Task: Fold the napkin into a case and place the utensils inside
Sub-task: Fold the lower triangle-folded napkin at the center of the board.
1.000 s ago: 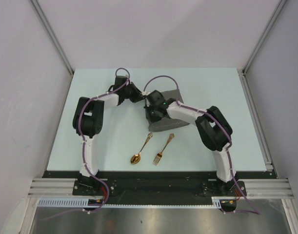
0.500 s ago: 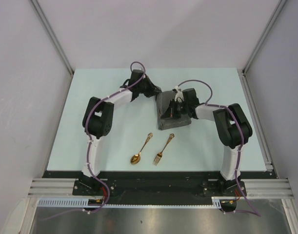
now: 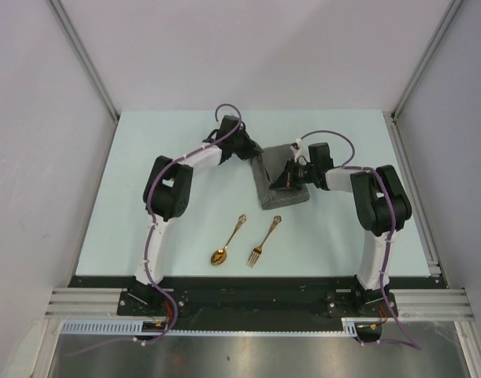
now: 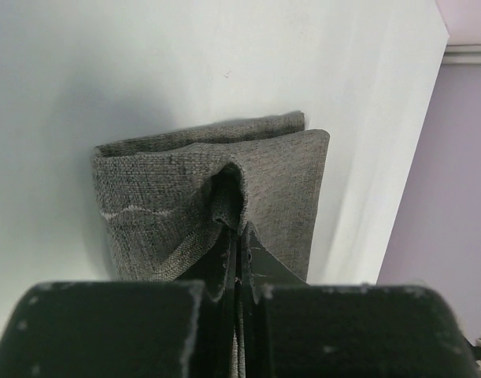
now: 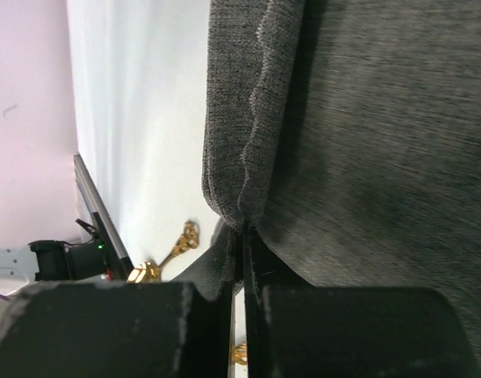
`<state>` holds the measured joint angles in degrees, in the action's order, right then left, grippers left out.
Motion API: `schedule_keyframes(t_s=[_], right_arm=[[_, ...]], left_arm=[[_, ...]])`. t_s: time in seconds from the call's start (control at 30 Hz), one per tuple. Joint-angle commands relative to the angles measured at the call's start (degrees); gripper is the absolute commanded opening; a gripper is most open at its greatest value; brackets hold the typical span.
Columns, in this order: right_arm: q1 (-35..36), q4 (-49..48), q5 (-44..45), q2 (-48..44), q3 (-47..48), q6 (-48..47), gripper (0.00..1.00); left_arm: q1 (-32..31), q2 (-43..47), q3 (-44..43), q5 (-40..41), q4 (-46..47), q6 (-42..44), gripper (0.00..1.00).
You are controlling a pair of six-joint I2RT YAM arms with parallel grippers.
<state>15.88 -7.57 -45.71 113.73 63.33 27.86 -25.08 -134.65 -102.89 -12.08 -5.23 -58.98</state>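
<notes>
The napkin [image 3: 273,187] lies folded in a dark grey bundle at the middle of the table, with its upper part lifted. My left gripper [image 3: 255,154] is shut on a pinched ridge of the napkin [image 4: 169,189] at its far left corner; in the wrist view the left gripper [image 4: 238,230] has cloth between its fingers. My right gripper [image 3: 292,174] is shut on a folded edge of the napkin [image 5: 382,118] left of its middle, with the layers bunched at the right gripper [image 5: 244,230]. The gold spoon [image 3: 227,241] and gold fork [image 3: 264,240] lie side by side nearer the bases.
The pale table [image 3: 146,197] has raised rails at left and right and a dark front edge [image 3: 248,280] by the arm bases. An ornate gold handle [image 5: 179,239] shows below the cloth in the right wrist view.
My right gripper has moved a little right from the napkin's left edge, carrying the cloth edge over. The left gripper has shifted right onto the far left corner. The spoon and fork have not moved.
</notes>
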Motion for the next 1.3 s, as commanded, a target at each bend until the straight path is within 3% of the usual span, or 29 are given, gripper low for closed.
schedule_keyframes(t_s=[0.0,0.37,0.6,1.0,1.27], right_arm=[[-0.41,5.37,-1.66,2.19,0.92,-2.98,0.01],[-1.03,8.35,1.68,1.76,0.92,-4.83,0.09],[-1.20,11.87,5.54,-0.09,1.44,-6.50,0.30],[-1.11,21.99,13.37,-5.63,4.96,-12.21,0.50],[-1.03,21.54,18.27,-6.85,4.43,-11.51,0.52]], left_arm=[[-0.40,-1.84,-6.08,3.72,1.63,-0.87,0.00],[-0.93,-4.30,-7.94,2.67,3.56,-0.70,0.00],[-1.02,-4.83,-7.50,2.41,4.97,-1.14,0.00],[-1.11,-5.62,-7.50,3.29,6.82,-3.42,0.00],[-1.20,-5.71,-6.97,3.46,7.26,-3.95,0.00]])
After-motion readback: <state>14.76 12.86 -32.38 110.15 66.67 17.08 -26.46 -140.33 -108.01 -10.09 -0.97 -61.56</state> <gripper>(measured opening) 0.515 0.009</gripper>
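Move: Pinching the near end of the turned-over fold, the right hand has its laying spot on the napkin's near part about 3 cm to its right, 1 cm back and 3 cm below. From there the fork's middle lies some 16 cm back and 5 cm left, the spoon's roughly 16 cm back and 15 cm left. The left hand holds the far end; its spot on the napkin is about 2 cm right, 1 cm ahead and 1 cm below. Right hand lowers its fold onto the napkin, opens and shifts 5 cm right; left eases right, still pinching. ##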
